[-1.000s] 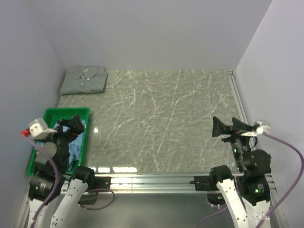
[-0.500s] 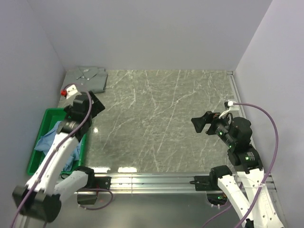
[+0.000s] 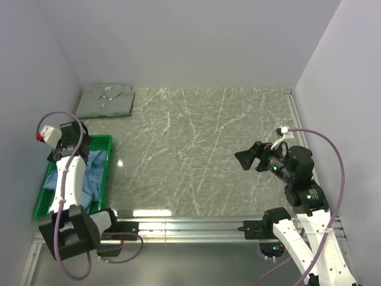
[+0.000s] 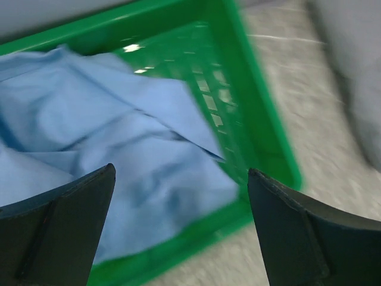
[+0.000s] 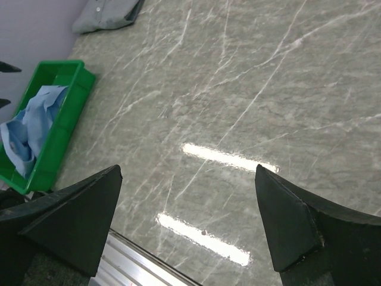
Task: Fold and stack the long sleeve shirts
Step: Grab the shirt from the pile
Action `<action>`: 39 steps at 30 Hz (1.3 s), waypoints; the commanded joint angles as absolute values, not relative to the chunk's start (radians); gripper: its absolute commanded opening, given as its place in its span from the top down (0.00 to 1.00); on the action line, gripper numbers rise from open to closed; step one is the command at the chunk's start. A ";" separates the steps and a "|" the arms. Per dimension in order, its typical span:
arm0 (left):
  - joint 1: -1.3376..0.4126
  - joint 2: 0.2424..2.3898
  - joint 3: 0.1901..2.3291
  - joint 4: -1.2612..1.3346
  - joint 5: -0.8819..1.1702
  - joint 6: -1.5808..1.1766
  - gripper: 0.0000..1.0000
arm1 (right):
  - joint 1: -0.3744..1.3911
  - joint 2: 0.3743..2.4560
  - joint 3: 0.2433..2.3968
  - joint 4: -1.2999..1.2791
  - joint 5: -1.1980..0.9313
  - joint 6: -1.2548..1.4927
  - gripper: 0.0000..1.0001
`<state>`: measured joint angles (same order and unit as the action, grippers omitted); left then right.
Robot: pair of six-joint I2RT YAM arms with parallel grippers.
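Observation:
A pale grey-green long sleeve shirt (image 3: 107,100) lies folded in the table's far left corner, also seen at the top of the right wrist view (image 5: 107,15). The light blue shirt (image 3: 92,174) lies crumpled in a green tray (image 3: 108,156). My left gripper (image 3: 77,146) hangs open above the tray's far end; in its wrist view the blue shirt (image 4: 119,137) fills the space below the open jaws (image 4: 180,173). At the table's right side my right gripper (image 3: 245,158) is open and empty, pointing left over bare marble (image 5: 188,170).
The green tray (image 5: 71,98) with the blue shirt (image 5: 30,131) sits along the left wall near the front edge; its rim (image 4: 262,137) lies under my left fingers. White walls enclose the left, back and right. A metal rail (image 3: 190,225) runs along the front.
The left arm swung out toward the grey-green shirt, then came back over the tray. The right arm came down and reached left over the table. Both grippers stayed open.

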<state>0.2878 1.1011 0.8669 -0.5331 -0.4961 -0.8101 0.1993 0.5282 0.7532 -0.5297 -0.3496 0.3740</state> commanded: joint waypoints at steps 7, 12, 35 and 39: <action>0.446 1.270 0.758 -0.426 -0.471 -0.891 0.01 | 0.256 0.529 0.750 -0.517 -0.339 0.368 0.00; 0.451 1.431 0.762 -0.397 -0.453 -0.916 0.01 | 0.262 0.534 0.741 -0.517 -0.339 0.367 0.00; 0.043 1.204 1.236 -0.548 -0.647 -0.867 1.00 | 0.265 0.540 0.742 -0.505 -0.354 0.376 0.04; -0.132 1.235 1.440 -0.518 -0.634 -0.804 0.99 | 0.265 0.532 0.764 -0.528 -0.338 0.367 0.05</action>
<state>-0.0559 1.2491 1.3323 -0.5472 -0.5995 -0.8680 0.2596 0.5339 0.7177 -0.5369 -0.3428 0.3737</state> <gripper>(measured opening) 0.105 0.953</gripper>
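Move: The blue shirt lies crumpled in the green tray below the open left hand, its middle roughly 5 cm back, 3 cm left and 14 cm down. The tray's middle is some 5 cm back and 5 cm left of that hand, also about 14 cm down; the folded grey shirt lies about 30 cm ahead and 5 cm to the right, some 15 cm down. From the right hand the blue shirt is about 75 cm left, nearly level fore and aft, roughly 23 cm lower. The left hand sinks about 13 cm into the tray with its fingers wide open, easing slightly back and about 5 cm left, then shuts them low down and pinches a bunch of the blue shirt. Keeping that pinch, it lifts fast, some 28 cm up while swinging about 11 cm forward and 13 cm right over the tray's far end towards the grey shirt, the fingers tipping up by some 30 degrees and turning clockwise. ##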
